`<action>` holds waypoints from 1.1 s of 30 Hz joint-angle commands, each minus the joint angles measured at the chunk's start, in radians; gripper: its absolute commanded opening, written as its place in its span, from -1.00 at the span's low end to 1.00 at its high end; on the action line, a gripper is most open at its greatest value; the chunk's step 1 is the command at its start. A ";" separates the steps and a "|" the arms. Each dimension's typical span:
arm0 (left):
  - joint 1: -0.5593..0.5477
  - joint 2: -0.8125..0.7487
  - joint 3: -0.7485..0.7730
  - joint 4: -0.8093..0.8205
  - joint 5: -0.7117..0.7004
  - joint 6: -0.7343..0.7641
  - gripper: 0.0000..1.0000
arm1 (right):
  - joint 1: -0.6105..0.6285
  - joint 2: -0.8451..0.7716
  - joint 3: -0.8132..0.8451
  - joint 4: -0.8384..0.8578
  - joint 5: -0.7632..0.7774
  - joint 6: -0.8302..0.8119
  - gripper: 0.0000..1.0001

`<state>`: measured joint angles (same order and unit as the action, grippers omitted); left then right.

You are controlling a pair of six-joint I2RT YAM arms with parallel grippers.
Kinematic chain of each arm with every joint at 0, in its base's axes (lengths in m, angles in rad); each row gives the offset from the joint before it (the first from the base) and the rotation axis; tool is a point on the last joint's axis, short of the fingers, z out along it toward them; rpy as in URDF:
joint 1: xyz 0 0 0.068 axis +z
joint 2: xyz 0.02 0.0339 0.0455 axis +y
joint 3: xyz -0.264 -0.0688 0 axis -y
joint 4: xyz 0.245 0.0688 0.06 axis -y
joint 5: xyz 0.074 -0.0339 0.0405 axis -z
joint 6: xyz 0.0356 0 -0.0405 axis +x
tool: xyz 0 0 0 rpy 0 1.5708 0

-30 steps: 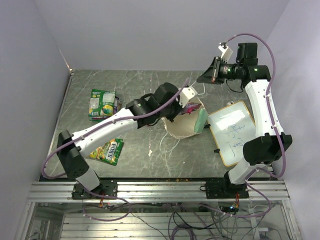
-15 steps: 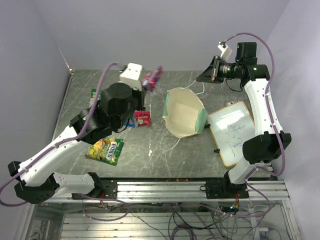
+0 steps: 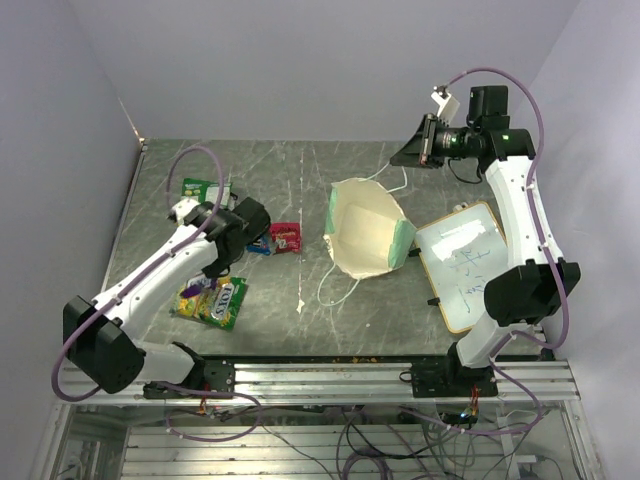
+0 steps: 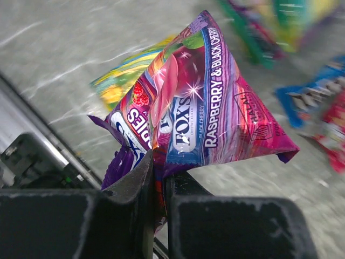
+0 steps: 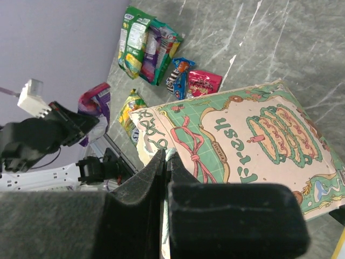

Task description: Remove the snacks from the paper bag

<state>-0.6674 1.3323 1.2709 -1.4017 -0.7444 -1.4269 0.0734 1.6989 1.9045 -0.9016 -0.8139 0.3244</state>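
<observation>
The paper bag (image 3: 365,235) lies tilted with its mouth facing up; its printed side (image 5: 242,135) fills the right wrist view. My right gripper (image 3: 417,150) (image 5: 167,156) hangs above the bag's far right, shut on its white string handle (image 3: 402,178). My left gripper (image 3: 208,278) (image 4: 160,162) is shut on a purple-pink candy bag (image 4: 199,102) (image 5: 97,97), held over the yellow-green candy bag (image 3: 215,300) (image 4: 121,81). On the table lie green bags (image 3: 203,190) (image 5: 145,43), a blue bar (image 3: 262,243) (image 5: 177,75) and a red packet (image 3: 285,237) (image 5: 204,82).
A wood-framed whiteboard (image 3: 465,260) lies right of the paper bag, beside the right arm. The snacks cluster on the table's left half. The aluminium rail (image 3: 320,380) runs along the near edge.
My left arm pulled the purple-pink candy bag out of the paper bag, swung it up and left, then lowered it over the yellow-green bag. The right arm held still.
</observation>
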 commanded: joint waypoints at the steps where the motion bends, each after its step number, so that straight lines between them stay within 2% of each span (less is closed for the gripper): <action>1: 0.097 -0.062 -0.074 -0.095 0.072 -0.225 -0.86 | 0.005 -0.009 -0.026 0.012 -0.010 -0.017 -1.00; 9: 0.150 0.088 -0.109 -0.035 0.047 -0.306 -0.86 | 0.023 -0.008 -0.035 0.010 -0.016 -0.022 -1.00; 15: 0.176 0.200 -0.089 -0.092 0.038 -0.350 -0.86 | 0.030 -0.018 -0.037 0.010 -0.004 -0.026 -1.00; 19: 0.193 0.225 -0.152 -0.080 0.077 -0.345 -0.86 | 0.031 -0.027 -0.045 0.006 0.010 -0.031 -1.00; 23: 0.204 0.228 -0.213 0.005 0.101 -0.267 -0.86 | 0.030 -0.031 -0.042 0.004 0.017 -0.033 -1.00; 27: 0.215 0.312 -0.208 0.048 0.099 -0.214 -0.64 | 0.031 -0.027 -0.041 0.005 0.009 -0.031 -1.00; 30: 0.215 0.354 -0.203 0.132 0.110 -0.133 -0.74 | 0.031 -0.023 -0.033 0.003 0.009 -0.031 -1.00; 31: 0.215 0.366 -0.195 0.158 0.114 -0.111 -0.72 | 0.031 -0.023 -0.032 0.003 0.010 -0.031 -1.00; 33: 0.215 0.388 -0.169 0.169 0.125 -0.094 -0.53 | 0.033 -0.019 -0.030 0.002 0.010 -0.032 -1.00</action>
<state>-0.4614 1.6875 1.0599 -1.3403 -0.6464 -1.5986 0.1001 1.6981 1.8702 -0.9012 -0.8074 0.3058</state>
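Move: The purple snack bag already hangs from the left fingers. It is being taken to the green FOX'S bag, which lies about 17 cm below the left hand, some 5 cm back and 3 cm left. Near it on the table, the snack pile is about 18 cm ahead of the left hand and 5 cm left, and the blue bar some 10 cm ahead and 9 cm right. From the right hand, the FOX'S bag lies roughly 21 cm back, 40 cm left and 33 cm below. Bring the left gripper down about 12 cm towards the green FOX'S bag, first easing left and a little back, about 5 cm to the left in all, then sinking almost straight down. Meanwhile turn the hand some 20 degrees counter-clockwise and tip the fingers further downward, keeping the pinch on the purple snack bag. ##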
